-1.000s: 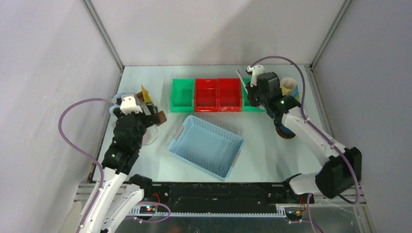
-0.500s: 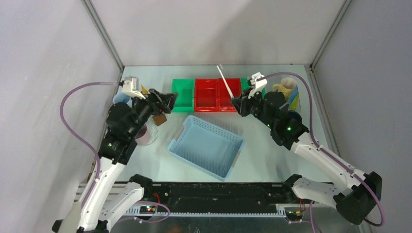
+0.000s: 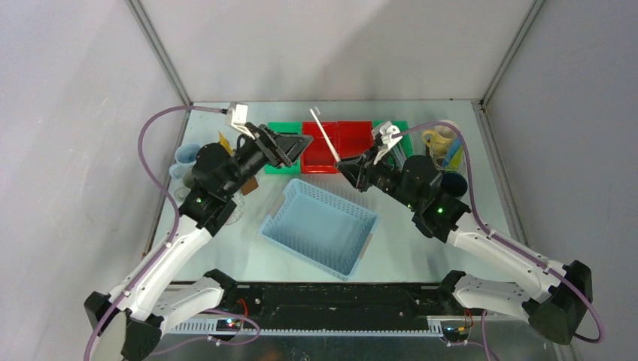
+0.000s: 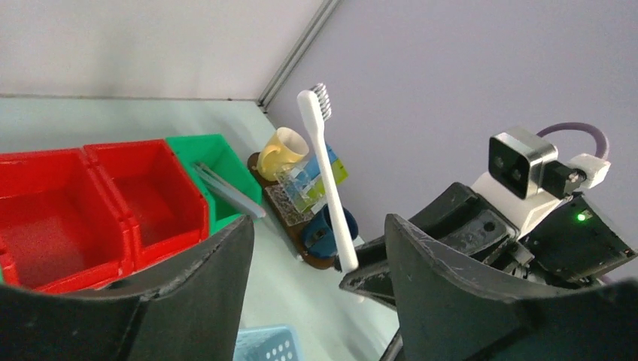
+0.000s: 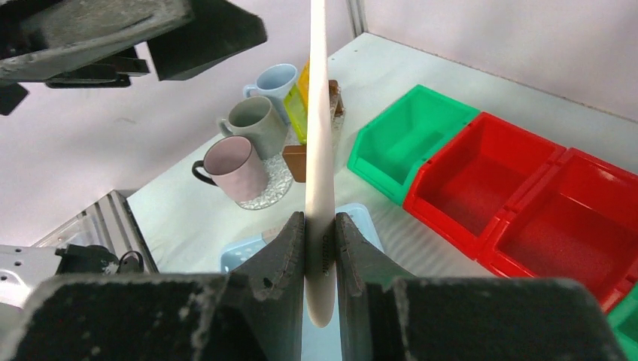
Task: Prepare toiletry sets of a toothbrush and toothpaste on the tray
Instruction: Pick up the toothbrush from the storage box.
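Observation:
My right gripper [image 3: 347,167] [image 5: 320,218] is shut on the lower end of a white toothbrush [image 3: 325,135] [image 5: 319,113] and holds it upright above the table's middle, bristles up. My left gripper [image 3: 299,143] [image 4: 317,222] is open, level with the toothbrush [image 4: 328,177] and just left of it, not touching. A dark brown tray [image 4: 280,198] at the right carries a cream mug [image 4: 282,150] and a dark blue mug [image 4: 328,230]. At the left, a pale blue mug [image 5: 274,79], a grey mug [image 5: 252,120] and a pink mug [image 5: 229,162] stand by another brown tray [image 5: 295,159].
A light blue perforated basket [image 3: 320,226] sits below both grippers. Green and red bins [image 3: 335,143] line the back, and a grey toothbrush [image 4: 226,188] lies in the right green bin. A yellow tube [image 5: 301,101] stands by the left mugs.
Both arms swung in toward the middle. The right one carried the toothbrush left from the far-right bin. The left one left the mugs, moved right to the toothbrush, and its jaws narrowed a little.

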`<state>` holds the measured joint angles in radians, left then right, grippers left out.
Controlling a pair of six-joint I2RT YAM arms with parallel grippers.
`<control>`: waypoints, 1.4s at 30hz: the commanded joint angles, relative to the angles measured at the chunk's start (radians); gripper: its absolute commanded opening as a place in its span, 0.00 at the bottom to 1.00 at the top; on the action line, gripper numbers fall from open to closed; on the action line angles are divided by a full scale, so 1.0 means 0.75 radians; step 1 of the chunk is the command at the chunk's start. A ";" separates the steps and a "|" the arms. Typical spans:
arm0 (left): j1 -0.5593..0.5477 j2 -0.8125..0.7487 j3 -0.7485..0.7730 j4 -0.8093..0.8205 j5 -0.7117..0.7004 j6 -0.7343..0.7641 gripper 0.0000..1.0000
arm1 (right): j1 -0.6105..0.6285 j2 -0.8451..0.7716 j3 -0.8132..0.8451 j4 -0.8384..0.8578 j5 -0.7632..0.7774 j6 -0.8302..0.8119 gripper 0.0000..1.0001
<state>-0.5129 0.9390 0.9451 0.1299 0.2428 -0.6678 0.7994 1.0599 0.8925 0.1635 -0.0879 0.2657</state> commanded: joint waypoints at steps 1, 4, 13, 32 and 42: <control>-0.031 0.044 0.038 0.165 -0.002 -0.074 0.68 | 0.028 0.006 0.000 0.104 -0.024 0.023 0.00; -0.043 0.078 0.044 0.171 -0.043 -0.089 0.66 | 0.052 0.010 -0.001 0.107 -0.024 0.019 0.00; -0.070 0.134 0.080 0.200 -0.030 -0.122 0.46 | 0.097 0.028 -0.001 0.115 -0.009 -0.001 0.00; -0.039 -0.197 0.202 -0.405 -0.482 0.413 0.00 | 0.127 -0.101 0.000 -0.094 0.098 -0.095 0.66; 0.242 -0.414 0.150 -0.639 -0.890 0.707 0.00 | 0.054 -0.298 0.000 -0.475 0.394 -0.229 0.86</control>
<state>-0.4099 0.6575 1.0763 -0.2867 -0.2741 -0.2653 0.8623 0.8822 0.8867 -0.0772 0.0891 0.1520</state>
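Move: The toothbrush, standing head-up in the right fingers near its butt, has its middle about 6 cm right, 2 cm ahead and 3 cm below the left hand. From the left hand, the left red bin lies roughly 22 cm ahead with no side offset and the blue basket 4 cm back and 1 cm right, both some 35 cm down; the yellow toothpaste is about 25 cm left, 17 cm ahead and 30 cm down. From the right hand, the left gripper is 8 cm left, 1 cm back and 7 cm up. Hand the brush over: bring the left gripper about 3 cm right while the right carries the brush about 3 cm left and 2 cm back to it. Close the left fingers on the brush below its head, then open the right ones and draw that hand about 7 cm right. Swing the left hand some 19 cm left and slightly up with the brush, turning counter-clockwise about 40 degrees. ##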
